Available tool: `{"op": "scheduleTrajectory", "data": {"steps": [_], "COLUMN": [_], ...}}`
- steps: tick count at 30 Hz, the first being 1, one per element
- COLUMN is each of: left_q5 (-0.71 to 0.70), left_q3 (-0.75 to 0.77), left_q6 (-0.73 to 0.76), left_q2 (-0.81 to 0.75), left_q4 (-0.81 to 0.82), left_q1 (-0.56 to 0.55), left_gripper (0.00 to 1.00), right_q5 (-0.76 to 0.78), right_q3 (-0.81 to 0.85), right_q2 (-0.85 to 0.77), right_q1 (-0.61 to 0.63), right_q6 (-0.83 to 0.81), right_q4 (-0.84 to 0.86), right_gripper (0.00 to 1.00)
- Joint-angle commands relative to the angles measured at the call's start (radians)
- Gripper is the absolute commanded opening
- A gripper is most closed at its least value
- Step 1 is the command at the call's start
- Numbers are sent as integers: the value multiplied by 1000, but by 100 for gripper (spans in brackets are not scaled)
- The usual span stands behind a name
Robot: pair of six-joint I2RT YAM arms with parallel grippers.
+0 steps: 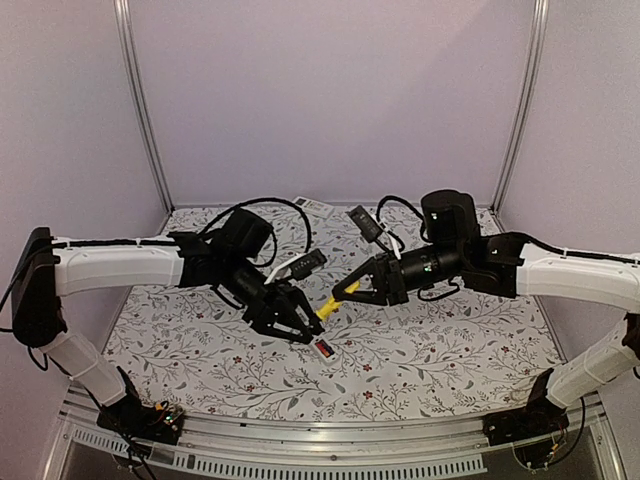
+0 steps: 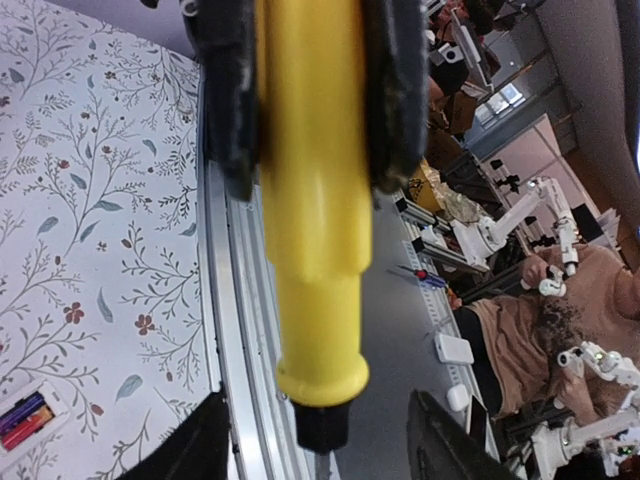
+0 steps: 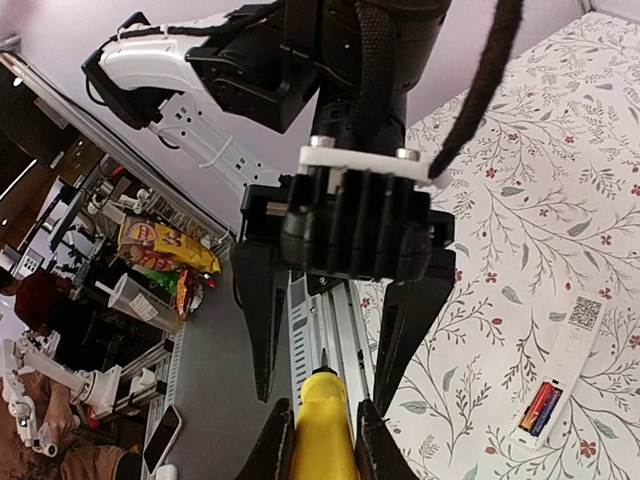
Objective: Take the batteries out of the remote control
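The slim white remote control (image 1: 323,349) lies back-up on the flowered table, below and between the two grippers. Its compartment is uncovered, and the batteries (image 3: 540,408), one reddish and one dark, sit side by side inside it. They also show in the left wrist view, batteries (image 2: 22,420) at the bottom left. My right gripper (image 3: 324,410) is shut on a yellow-handled screwdriver (image 3: 325,440) and holds it in the air. My left gripper (image 2: 318,400) faces it, open, with its fingers (image 2: 205,445) apart on either side of the screwdriver's shaft end, not touching it.
Another white remote (image 1: 315,205) lies at the table's far edge. The table's metal front rail (image 2: 235,330) runs along the near edge, well in front of both grippers. The two arms nearly meet nose to nose above the middle of the table (image 1: 450,360).
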Motion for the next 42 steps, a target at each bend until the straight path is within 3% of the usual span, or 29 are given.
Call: {"op": "scheduleTrajectory", "data": {"steps": [1,6,9,15,29,42], "left_q5": [-98,-341,-513,-580,-649,-690], "left_q3": [21,-27,11,81,290,273], "left_q6": [11,-92,-107,-108,-120,-135], "left_q2": [3,-36,11,106,427,482], "left_q4": [11,142,99,66,-26,-109], "left_q1": [11,61,70,69,69,63], "left_gripper": [74,85,86,87,87,88], "right_q5": [212,548,695,861,916,928], "right_q3": [-40,-92,-116,-203,-352,-375], "right_q2": [-73,-159,-195,-263,-427,-440], "right_q1": [-1,-12,-12,-12,-12,-12], "right_q6": [17,47,72,121,170,169], "right_q4": [5,-110,-175,-201,-173,-145], "right_gripper": [0,0,0,0,0,0]}}
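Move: The left hand, its fingers already parting around the screwdriver's shaft, has the remote control about 13 cm ahead, 2 cm to its left and some 20 cm below, with the open battery bay about 9 cm ahead and 1 cm to its right at the same depth. The loose white cover lies roughly 8 cm farther out than the remote and 17 cm to its right. From the right hand, which grips the screwdriver, the remote is some 8 cm ahead, 9 cm left and 26 cm below. The left fingers spread nearly fully and leave the screwdriver's shaft, and the left hand goes forward first and then ever more steeply down, about 16 cm each way, towards the remote, swinging counter-clockwise and tipping its fingers down by some 30 degrees each. Meanwhile the right hand keeps its grip on the yellow handle and carries the screwdriver off to the right, with a shorter move forward and down, turning clockwise by about 50 degrees before coming to rest. ##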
